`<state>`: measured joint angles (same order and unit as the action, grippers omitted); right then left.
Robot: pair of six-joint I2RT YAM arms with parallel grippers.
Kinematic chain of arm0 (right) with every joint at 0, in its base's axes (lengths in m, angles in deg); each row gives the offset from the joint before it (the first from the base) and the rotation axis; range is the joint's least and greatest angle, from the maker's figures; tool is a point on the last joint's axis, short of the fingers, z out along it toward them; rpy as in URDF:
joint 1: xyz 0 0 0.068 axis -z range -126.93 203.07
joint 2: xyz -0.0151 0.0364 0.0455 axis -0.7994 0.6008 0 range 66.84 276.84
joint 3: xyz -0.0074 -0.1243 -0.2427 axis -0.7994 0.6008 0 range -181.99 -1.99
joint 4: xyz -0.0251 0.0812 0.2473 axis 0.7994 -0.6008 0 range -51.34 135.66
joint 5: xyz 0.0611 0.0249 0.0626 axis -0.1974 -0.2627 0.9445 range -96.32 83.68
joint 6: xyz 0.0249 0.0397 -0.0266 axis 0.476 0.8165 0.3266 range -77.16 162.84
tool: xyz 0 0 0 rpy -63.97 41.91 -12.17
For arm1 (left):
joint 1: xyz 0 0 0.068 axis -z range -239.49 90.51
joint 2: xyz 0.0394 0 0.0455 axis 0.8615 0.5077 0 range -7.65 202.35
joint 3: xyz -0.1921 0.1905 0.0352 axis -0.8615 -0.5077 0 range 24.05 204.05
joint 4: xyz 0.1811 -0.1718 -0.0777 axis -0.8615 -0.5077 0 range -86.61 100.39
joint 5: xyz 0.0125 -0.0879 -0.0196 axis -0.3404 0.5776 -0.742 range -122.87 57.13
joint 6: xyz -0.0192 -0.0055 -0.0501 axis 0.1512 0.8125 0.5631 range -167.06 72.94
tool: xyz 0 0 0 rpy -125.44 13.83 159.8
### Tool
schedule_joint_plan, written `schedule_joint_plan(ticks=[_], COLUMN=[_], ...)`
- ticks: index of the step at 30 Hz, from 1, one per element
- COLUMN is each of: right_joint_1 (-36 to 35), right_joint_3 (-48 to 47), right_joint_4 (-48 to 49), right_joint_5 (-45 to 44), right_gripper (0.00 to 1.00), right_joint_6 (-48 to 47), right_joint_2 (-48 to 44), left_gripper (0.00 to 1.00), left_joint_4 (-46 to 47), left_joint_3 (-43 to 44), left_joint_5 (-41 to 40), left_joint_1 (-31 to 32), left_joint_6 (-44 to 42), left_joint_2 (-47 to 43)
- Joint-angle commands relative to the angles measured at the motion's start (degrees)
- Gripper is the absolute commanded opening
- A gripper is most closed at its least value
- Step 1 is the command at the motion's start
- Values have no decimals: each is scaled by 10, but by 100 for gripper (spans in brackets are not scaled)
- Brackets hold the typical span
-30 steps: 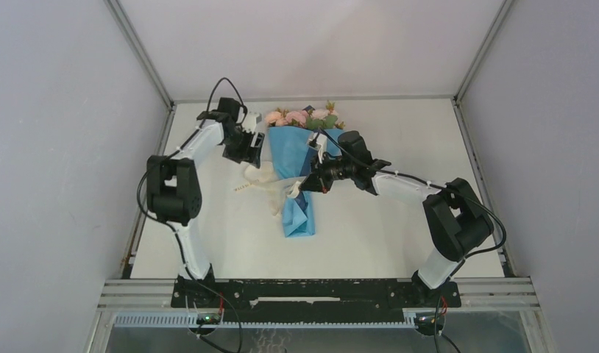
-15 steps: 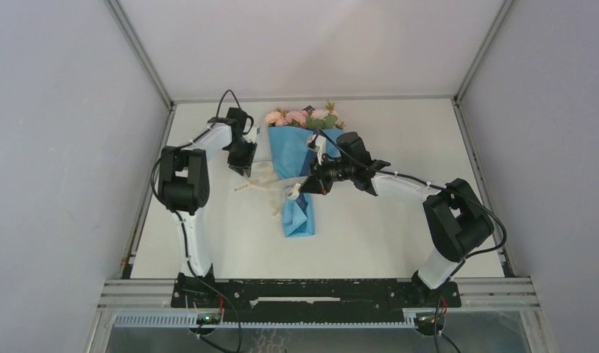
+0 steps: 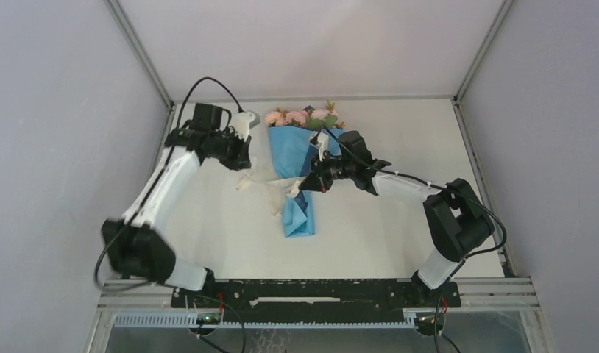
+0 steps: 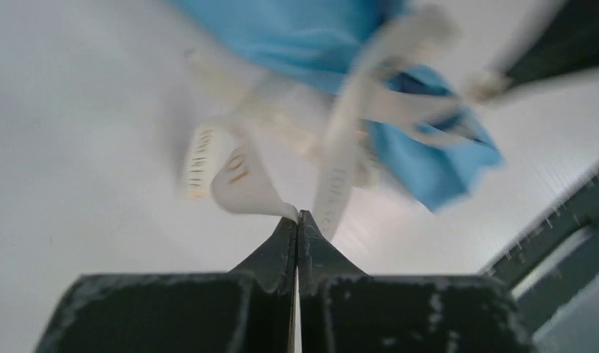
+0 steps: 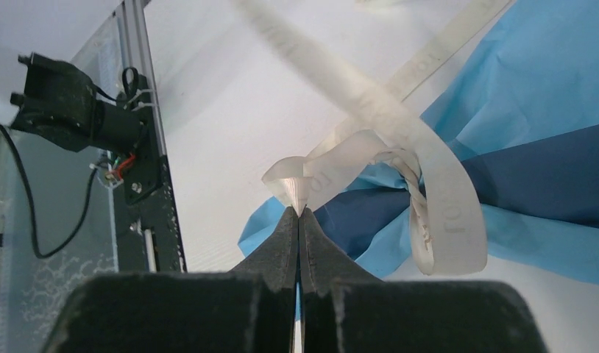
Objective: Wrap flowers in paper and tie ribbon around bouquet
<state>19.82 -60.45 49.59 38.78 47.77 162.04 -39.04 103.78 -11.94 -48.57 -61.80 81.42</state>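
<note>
The bouquet lies in the middle of the table, pink flowers [image 3: 300, 116] at the far end and the light-blue paper [image 3: 291, 156] tapering toward me. The cream ribbon [image 3: 271, 193] is looped round the cone's waist. My left gripper [image 3: 245, 163] is shut on one ribbon end [image 4: 245, 187], just left of the paper [image 4: 311, 37]; this view is blurred. My right gripper [image 3: 302, 185] is shut on a folded ribbon loop [image 5: 293, 184] over the navy strip [image 5: 532, 176] of the paper. My right gripper's tips [image 5: 298, 212] and my left gripper's tips [image 4: 298, 217] both pinch ribbon.
Grey walls stand close on the left and right of the white table [image 3: 385, 220]. A metal rail [image 3: 319, 290] with the arm bases runs along the near edge. A black bracket with wires [image 5: 83, 110] sits by that rail.
My left gripper has shut on the ribbon end. The left arm's elbow has swung down toward the near left corner. The right arm has kept still.
</note>
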Motion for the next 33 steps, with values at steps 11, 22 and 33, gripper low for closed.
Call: schedule_joint_plan(ticks=[11, 22, 33], right_joint_1=[28, 45, 49], right_joint_3=[-21, -21, -20], right_joint_4=[63, 59, 18], right_joint_5=[28, 39, 34], right_gripper=[0, 0, 0], right_joint_6=[107, 113, 93], right_joint_2=[-8, -26, -42], left_gripper=[0, 0, 48], left_joint_4=[105, 479, 533], left_joint_3=[-121, -164, -217], left_joint_5=[106, 164, 158], left_joint_1=[423, 488, 467], left_joint_6=[-288, -199, -186], left_joint_2=[-149, -31, -8])
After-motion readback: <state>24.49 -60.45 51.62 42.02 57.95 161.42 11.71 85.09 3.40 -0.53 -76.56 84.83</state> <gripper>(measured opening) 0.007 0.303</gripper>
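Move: The bare table right of the paper's bottom end, where the ribbon is being taken, lies about 18 cm back, 31 cm right and 16 cm below the left hand. From that hand the ribbon tie is some 16 cm right, 2 cm back, the paper's bottom end 14 cm back, 15 cm right, and the flower heads 16 cm ahead, 16 cm right. The tie is roughly 5 cm ahead of the right hand and 10 cm below. The ribbon strand, still pinched in the left fingers, is swept back about 20 cm and then right, some 31 cm in all, around the base side of the right hand and over the bouquet's stem end. The left wrist swings clockwise roughly 70 degrees, and its fingers start opening at the end. The right hand keeps its pinch on the ribbon, easing slightly forward, up and right. ##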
